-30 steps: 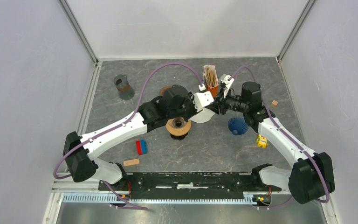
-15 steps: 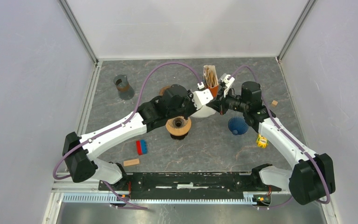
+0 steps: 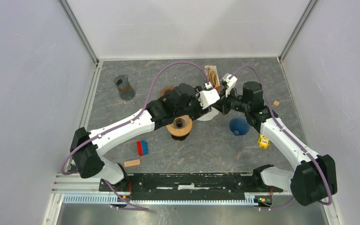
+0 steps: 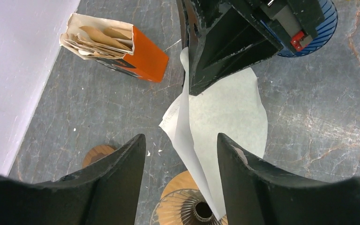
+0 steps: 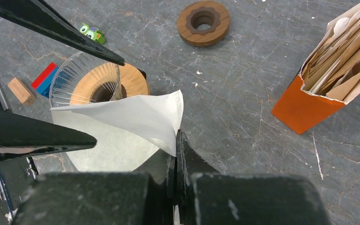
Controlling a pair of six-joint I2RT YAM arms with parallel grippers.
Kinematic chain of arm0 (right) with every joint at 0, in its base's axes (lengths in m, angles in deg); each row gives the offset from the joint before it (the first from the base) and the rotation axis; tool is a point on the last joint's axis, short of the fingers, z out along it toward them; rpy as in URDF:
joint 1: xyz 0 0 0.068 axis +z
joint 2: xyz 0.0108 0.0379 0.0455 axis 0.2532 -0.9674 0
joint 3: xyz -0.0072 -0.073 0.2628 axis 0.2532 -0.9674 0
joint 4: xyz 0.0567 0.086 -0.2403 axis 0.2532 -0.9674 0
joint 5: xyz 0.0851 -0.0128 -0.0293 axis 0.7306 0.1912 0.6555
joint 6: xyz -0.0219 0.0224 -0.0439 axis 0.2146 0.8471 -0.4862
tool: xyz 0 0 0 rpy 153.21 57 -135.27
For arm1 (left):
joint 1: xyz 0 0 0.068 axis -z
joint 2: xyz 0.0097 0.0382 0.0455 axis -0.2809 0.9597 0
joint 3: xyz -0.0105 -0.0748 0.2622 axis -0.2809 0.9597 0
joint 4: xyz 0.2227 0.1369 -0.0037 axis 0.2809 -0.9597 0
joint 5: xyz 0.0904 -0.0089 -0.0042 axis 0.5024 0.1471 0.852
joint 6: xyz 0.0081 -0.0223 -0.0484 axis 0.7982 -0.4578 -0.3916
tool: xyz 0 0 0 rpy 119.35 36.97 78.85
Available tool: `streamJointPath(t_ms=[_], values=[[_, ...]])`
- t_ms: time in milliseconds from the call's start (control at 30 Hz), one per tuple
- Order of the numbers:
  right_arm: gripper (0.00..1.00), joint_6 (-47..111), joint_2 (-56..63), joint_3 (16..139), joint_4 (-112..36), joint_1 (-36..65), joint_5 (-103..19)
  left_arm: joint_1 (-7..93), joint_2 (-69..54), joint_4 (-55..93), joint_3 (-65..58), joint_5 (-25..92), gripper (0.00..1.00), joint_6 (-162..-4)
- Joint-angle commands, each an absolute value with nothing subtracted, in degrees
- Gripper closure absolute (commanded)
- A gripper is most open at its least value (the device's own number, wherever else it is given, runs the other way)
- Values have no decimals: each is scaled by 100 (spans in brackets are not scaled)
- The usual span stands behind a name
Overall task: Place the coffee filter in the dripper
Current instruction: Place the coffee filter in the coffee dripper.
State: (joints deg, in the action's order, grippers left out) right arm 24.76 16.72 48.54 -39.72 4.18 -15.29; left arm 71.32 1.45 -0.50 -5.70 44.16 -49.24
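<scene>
The white paper coffee filter (image 3: pixel 208 114) hangs over the table, pinched at its edge by my right gripper (image 5: pixel 176 135), which is shut on it. Its lower tip dips toward the clear ribbed dripper (image 4: pixel 187 213) on a wooden ring base (image 3: pixel 179 125). My left gripper (image 4: pixel 180 138) is open, its fingers (image 5: pixel 51 138) on either side of the filter (image 4: pixel 225 108) without touching it. In the right wrist view the filter (image 5: pixel 131 119) partly covers the dripper (image 5: pixel 86 79).
An orange box of brown filters (image 3: pixel 212 79) stands just behind the grippers. A blue ribbed cone (image 3: pixel 238 125) sits to the right and a wooden ring (image 3: pixel 167 90) to the left. Further off are a grey cup (image 3: pixel 123 85), a red-blue block (image 3: pixel 142 147) and a yellow toy (image 3: pixel 263 141).
My right gripper closed on the filter's edge. Then my left gripper opened and let the filter go, and the left arm shifted slightly toward the far side.
</scene>
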Motion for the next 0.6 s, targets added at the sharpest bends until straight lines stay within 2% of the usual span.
streamJointPath(t_ms=[0,233,333,367,400,433,567], values=[[100,2499,1867,5001,-3771,432,-1426,7185,347,115,-911,4392,36,-4914],[100,2698,2026,4848,-3548,432,-1241,7180,426,317,-817,4515,59,-4813],[98,2744,2043,4803,-3477,427,-1143,7181,463,406,-804,4535,77,-4783],[97,2753,2052,4775,-3452,432,-1118,7179,459,466,-785,4547,88,-4798],[95,2753,2052,4753,-3441,427,-1123,7176,462,527,-773,4568,96,-4821],[90,2761,2058,4729,-3441,427,-1154,7182,470,533,-788,4570,98,-4862],[62,2859,2057,4730,-3473,423,-1369,7175,486,535,-817,4598,98,-5081]])
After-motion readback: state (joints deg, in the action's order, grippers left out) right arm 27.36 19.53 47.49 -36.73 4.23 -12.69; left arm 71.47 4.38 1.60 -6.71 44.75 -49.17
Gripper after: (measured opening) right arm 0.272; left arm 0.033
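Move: The left hand's open fingers already straddle the raised edge of the coffee filter, whose middle is about 3 cm below them and roughly 1 cm back and 1 cm to the right. The right hand pinches the filter, its middle about 2 cm back, 2 cm left and 4 cm below. From the left hand, the dripper is some 10 cm left, 5 cm back and 9 cm below; the filter box is about 11 cm ahead, 2 cm right and 15 cm below. The left hand eases about 1 cm each to the right, down and forward, deeper over the filter's edge beside the right fingertips, while its well-opened fingers shut fully and pinch the paper. The right hand, at first keeping its pinch, rises about 2 cm and draws back about 1 cm with a slight tilt of the wrist, then begins to open its fingers around the paper to let it go. ##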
